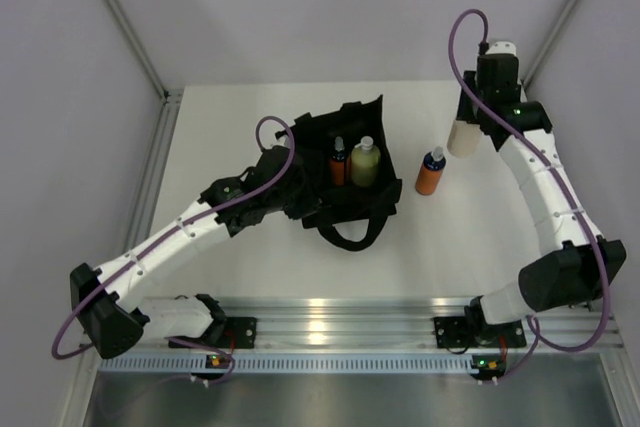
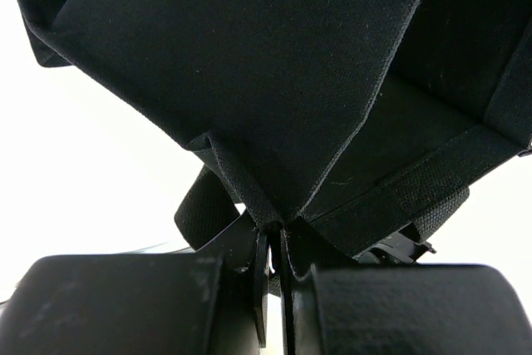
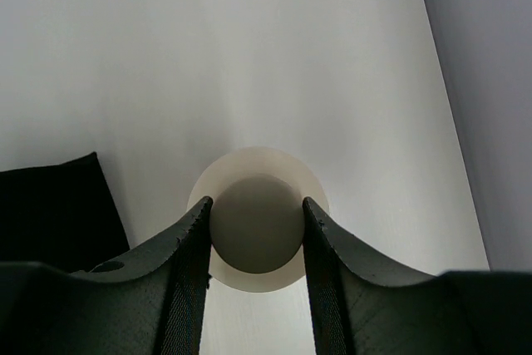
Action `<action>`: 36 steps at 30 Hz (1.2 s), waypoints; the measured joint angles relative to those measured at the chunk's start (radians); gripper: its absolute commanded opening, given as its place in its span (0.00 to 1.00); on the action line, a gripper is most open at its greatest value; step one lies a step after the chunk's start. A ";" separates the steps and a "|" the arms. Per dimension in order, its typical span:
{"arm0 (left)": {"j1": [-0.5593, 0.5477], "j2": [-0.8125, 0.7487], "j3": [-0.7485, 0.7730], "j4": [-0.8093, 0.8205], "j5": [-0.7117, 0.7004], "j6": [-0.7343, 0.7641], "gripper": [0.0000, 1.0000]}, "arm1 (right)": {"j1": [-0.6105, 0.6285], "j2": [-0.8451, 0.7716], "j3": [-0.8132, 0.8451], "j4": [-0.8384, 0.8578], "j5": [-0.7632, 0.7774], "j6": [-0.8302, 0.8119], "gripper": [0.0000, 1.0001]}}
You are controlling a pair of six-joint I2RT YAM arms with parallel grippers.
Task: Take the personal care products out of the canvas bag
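The black canvas bag stands open mid-table. Inside it are a slim orange bottle and a rounded pale yellow-green bottle. A second orange bottle stands on the table to the bag's right. My left gripper is shut on the bag's left edge; the fabric is pinched between the fingers. My right gripper is shut on the cap of the cream-white cylinder, seen from above in the right wrist view, at the table's back right.
A loop handle of the bag lies on the table in front of it. Grey walls and metal frame rails bound the white table on the left and right. A bag corner shows at the left of the right wrist view.
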 measured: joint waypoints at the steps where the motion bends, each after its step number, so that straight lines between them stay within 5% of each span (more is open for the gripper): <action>1: 0.000 0.000 0.000 0.000 0.000 0.001 0.00 | -0.010 -0.002 -0.034 0.013 0.000 0.006 0.00; 23: 0.000 0.000 0.010 -0.002 0.011 0.017 0.00 | -0.092 -0.114 -0.554 0.382 -0.076 0.070 0.00; 33: 0.000 0.000 0.012 -0.005 0.011 0.019 0.00 | -0.092 -0.124 -0.667 0.465 -0.076 0.064 0.00; 36: 0.000 0.000 0.012 -0.006 0.011 0.019 0.00 | -0.092 -0.143 -0.688 0.486 -0.081 0.063 0.10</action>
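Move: The right hand holds the cream bottle upright by its cap. Its place on the table lies about 31 cm below this hand, 3 cm back and 2 cm to the right; the orange bottle already out stands 3 cm back and 5 cm left, its middle some 23 cm below. The green bottle, still in the bag, is about 22 cm left and 2 cm back. From the left hand that table spot is roughly 16 cm ahead, 38 cm right and 22 cm below. The right arm lowers the cream bottle some 15 cm almost straight down to the table just right of the orange bottle, first easing a couple of centimetres to the right, then as much back towards the base, and slowing at the bottom while the fingers keep their grip on the cap. The left hand stays in place, its nearly shut fingers still pinching the bag's left side. ##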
